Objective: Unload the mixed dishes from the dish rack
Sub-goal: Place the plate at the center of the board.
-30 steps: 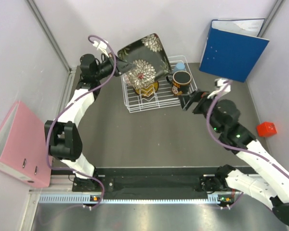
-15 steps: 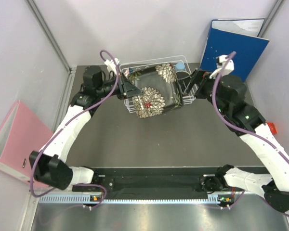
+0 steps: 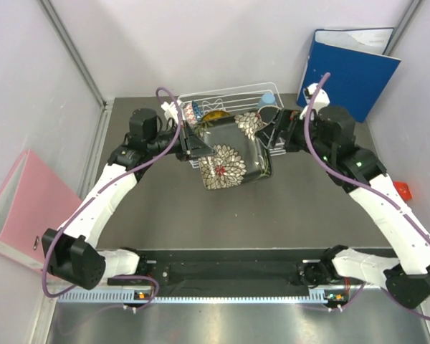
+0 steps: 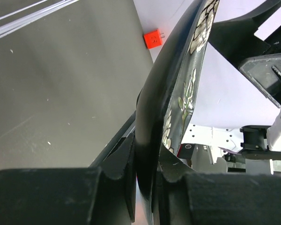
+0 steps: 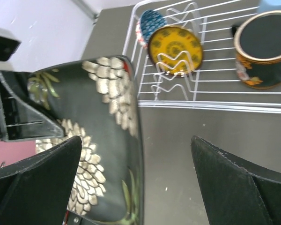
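My left gripper (image 3: 198,147) is shut on the left edge of the black square floral plate (image 3: 233,154), held tilted above the table just in front of the white wire dish rack (image 3: 222,94). The left wrist view shows the plate's rim (image 4: 152,140) pinched between both fingers. My right gripper (image 3: 274,133) stands open at the plate's right side, its jaws astride the plate's right edge (image 5: 138,154) without touching it. In the rack stand the blue mosaic bowl (image 5: 147,23), the yellow patterned plate (image 5: 174,49), the dark mug (image 5: 264,49) and the light blue cup (image 3: 269,97).
A blue binder (image 3: 347,72) leans at the back right, beside the rack. A pink binder (image 3: 21,215) lies at the left wall. A small red cube (image 3: 401,190) sits at the right edge of the table. Pale walls close in on three sides.
The left arm has lifted the floral plate out of the rack and brought it forward and down, turning it flatter. The right gripper has barely moved; the plate's right edge has come to it.
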Controlling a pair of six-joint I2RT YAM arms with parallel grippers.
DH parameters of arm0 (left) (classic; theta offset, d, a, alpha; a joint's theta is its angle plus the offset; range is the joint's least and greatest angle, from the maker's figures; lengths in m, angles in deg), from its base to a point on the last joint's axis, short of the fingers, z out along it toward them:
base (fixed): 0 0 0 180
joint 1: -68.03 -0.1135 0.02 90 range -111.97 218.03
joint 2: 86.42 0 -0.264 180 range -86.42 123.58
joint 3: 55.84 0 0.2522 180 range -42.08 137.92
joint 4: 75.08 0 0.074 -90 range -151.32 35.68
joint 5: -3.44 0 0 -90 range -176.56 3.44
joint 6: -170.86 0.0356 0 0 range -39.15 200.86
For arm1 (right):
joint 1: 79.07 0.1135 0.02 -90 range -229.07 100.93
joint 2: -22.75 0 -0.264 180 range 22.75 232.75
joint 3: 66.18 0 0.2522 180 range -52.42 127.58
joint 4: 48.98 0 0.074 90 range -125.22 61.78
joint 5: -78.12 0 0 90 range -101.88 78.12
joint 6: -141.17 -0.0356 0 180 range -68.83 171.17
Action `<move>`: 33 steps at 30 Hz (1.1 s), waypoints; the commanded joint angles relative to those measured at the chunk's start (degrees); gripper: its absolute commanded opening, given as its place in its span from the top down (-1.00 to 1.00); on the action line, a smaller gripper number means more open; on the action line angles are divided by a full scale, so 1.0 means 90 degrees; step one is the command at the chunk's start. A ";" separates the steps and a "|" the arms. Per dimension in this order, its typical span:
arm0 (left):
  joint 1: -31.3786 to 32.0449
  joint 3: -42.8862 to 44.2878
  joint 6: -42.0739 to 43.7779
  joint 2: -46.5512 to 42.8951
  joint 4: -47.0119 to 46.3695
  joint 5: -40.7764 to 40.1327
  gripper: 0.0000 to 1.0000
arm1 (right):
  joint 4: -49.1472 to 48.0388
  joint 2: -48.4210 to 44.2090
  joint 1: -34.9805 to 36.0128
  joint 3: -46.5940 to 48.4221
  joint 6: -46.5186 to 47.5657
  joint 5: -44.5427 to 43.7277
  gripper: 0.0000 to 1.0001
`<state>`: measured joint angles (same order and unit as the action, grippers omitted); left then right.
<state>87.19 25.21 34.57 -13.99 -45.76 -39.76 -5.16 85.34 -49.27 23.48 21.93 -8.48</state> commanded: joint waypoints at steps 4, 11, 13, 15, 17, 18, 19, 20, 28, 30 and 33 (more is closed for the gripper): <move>0.0069 0.0102 -0.0121 -0.0098 -0.0986 0.0365 1.00 | -0.0459 0.0623 -0.0040 0.0142 0.0055 0.1125 -0.86; 0.0078 -0.0054 -0.0277 -0.0127 -0.1298 0.0512 1.00 | -0.0742 0.0966 -0.0030 -0.0044 0.0084 0.1517 -0.42; 0.0078 -0.0132 -0.0326 -0.0146 -0.1366 0.0512 1.00 | -0.0850 0.0956 -0.0050 -0.0151 0.0074 0.1585 0.01; 0.0078 -0.0220 -0.0336 -0.0166 -0.1386 0.0522 1.00 | -0.0967 0.0956 -0.0040 -0.0230 0.0045 0.1634 0.31; 0.0078 -0.0308 -0.0375 -0.0186 -0.1454 0.0532 1.00 | -0.1055 0.0975 -0.0050 -0.0269 0.0026 0.1770 0.58; 0.0078 -0.0347 -0.0385 -0.0195 -0.1483 0.0551 1.00 | -0.1104 0.0985 -0.0050 -0.0346 0.0026 0.1829 0.92; 0.0078 -0.0367 -0.0385 -0.0224 -0.1513 0.0551 1.00 | -0.1143 0.0985 -0.0040 -0.0386 0.0006 0.1926 1.00; 0.0078 -0.0396 -0.0375 -0.0234 -0.1513 0.0551 1.00 | -0.1240 0.0966 -0.0059 -0.0435 -0.0033 0.1956 1.00; 0.0069 -0.0309 -0.0112 -0.0537 -0.1338 0.0318 -0.35 | -0.1544 0.0430 -0.0040 -0.1030 -0.0306 0.1859 1.00; 0.0069 -0.0153 0.0093 -0.0557 -0.0978 0.0054 -0.82 | -0.1534 0.0273 -0.0050 -0.1128 -0.0355 0.1898 1.00; 0.0059 -0.0064 0.0201 -0.0596 -0.0743 -0.0326 -0.98 | -0.1437 -0.0009 -0.0050 -0.1226 -0.0472 0.1956 1.00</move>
<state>87.91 20.07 34.40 -15.61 -49.59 -39.23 -16.90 90.41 -50.04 12.73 17.96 8.85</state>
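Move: The plate is already in the left hand, pinched by its left edge, its middle about 10 cm to that hand's right, 1 cm ahead and roughly 4 cm below. From the open right hand the plate's middle lies some 13 cm left, 4 cm back and about 8 cm lower. In the rack, the mug stands about 14 cm ahead of the right hand, 2 cm to its right and 12 cm down; the yellow dish is about 15 cm ahead, 15 cm left and 14 cm down. Leftward and down, the right hand swings about 5 cm each way in to the plate, turning some 15 degrees counter-clockwise, and shuts to pinch its right edge. Only then do the left fingers open wide and let go, having sunk about 2 cm; the right keeps its grip, sinking a little more and easing slightly back. ##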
